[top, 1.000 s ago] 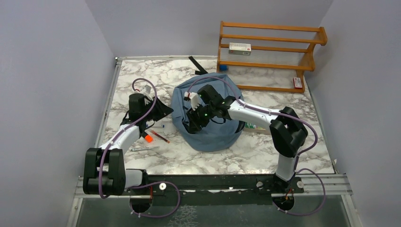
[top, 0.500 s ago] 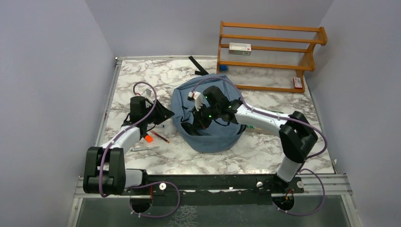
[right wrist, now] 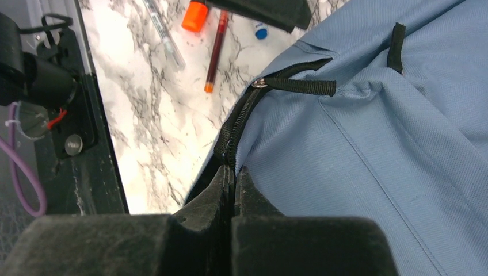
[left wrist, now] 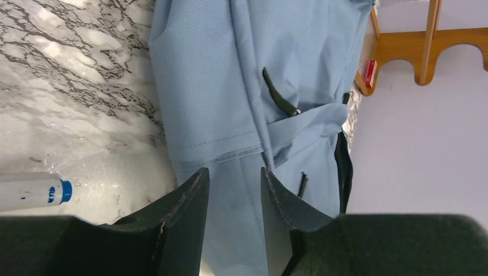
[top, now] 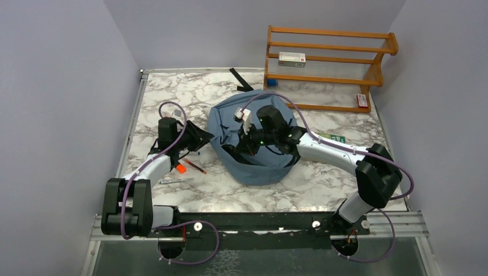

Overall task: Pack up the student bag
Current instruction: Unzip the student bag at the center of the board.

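The student bag (top: pixel 260 165), a soft dusty-blue backpack, lies in the middle of the marble table. My right gripper (top: pixel 246 145) is lifting its zipper edge. In the right wrist view the right gripper (right wrist: pixel 233 171) is shut on the bag's (right wrist: pixel 374 144) dark zipper edge, just below the black zipper pull (right wrist: pixel 299 86). My left gripper (top: pixel 202 138) is at the bag's left edge. In the left wrist view the left gripper (left wrist: pixel 235 181) has its jaws apart, with blue bag fabric (left wrist: pixel 218 86) lying between them.
An orange-capped marker (top: pixel 180 168) and a red pen (top: pixel 195 167) lie left of the bag, by a white blue-capped tube (left wrist: pixel 34 192). A green book (top: pixel 332 138) lies right of the bag. A wooden rack (top: pixel 328 63) stands at the back right.
My right gripper has moved up over the bag, holding the zipper edge, and the green book now shows. My left gripper has shifted slightly right, to the bag's edge.
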Robot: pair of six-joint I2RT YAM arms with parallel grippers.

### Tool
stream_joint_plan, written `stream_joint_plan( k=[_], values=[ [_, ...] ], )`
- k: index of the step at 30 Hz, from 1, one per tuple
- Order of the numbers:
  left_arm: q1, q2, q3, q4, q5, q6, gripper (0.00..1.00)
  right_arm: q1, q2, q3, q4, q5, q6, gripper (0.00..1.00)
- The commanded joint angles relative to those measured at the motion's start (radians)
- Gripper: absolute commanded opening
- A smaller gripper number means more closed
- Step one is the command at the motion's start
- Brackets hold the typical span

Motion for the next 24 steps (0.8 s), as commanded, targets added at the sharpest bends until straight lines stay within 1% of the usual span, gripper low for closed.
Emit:
stream_joint_plan(
  k=[1, 10, 14, 18, 24],
  values=[
    [-0.006, 0.011, 0.000, 0.049, 0.026, -0.038, 0.40, 0.011, -0.039, -0.049, 0.059, -0.006, -0.069, 0.01],
    [-0.025, 0.058, -0.023, 0.069, 0.076, -0.020, 0.40, 0.014, -0.056, -0.197, 0.066, 0.050, -0.170, 0.01],
    [-0.061, 0.068, 0.014, 0.040, 0.116, 0.046, 0.40, 0.015, -0.060, -0.242, 0.133, 0.090, -0.142, 0.01],
    [-0.114, 0.074, 0.055, -0.016, 0.126, 0.111, 0.40, 0.015, -0.089, -0.270, 0.211, 0.161, -0.062, 0.00],
    [-0.140, 0.076, 0.081, -0.023, 0.121, 0.091, 0.40, 0.014, -0.164, -0.305, 0.373, 0.229, -0.018, 0.01]
  ],
)
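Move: The zip pull by the left corner of the bag's opening lies about 6 cm to the left hand's right, 3 cm back and a few centimetres below its open fingertips. The black loop strap on the bag is roughly 5 cm to this hand's right and 2 cm ahead; the blue-capped marker is some 5 cm left and 6 cm back on the table. From the right hand, which pinches the zip edge, the pull is about 9 cm left, 2 cm ahead and 7 cm lower. The right hand keeps the zip edge of the bag shut in its fingers and sinks about 7 cm while drawing it nearly 4 cm to the right and a little back, then comes up and forward again by some 2 cm. Meanwhile the left hand waits briefly, then swings about 5 cm to the right and 2 cm back towards the zip pull, dipping slightly on the way and turning some 15 degrees clockwise, its fingers staying part-open and not yet closing on anything. ##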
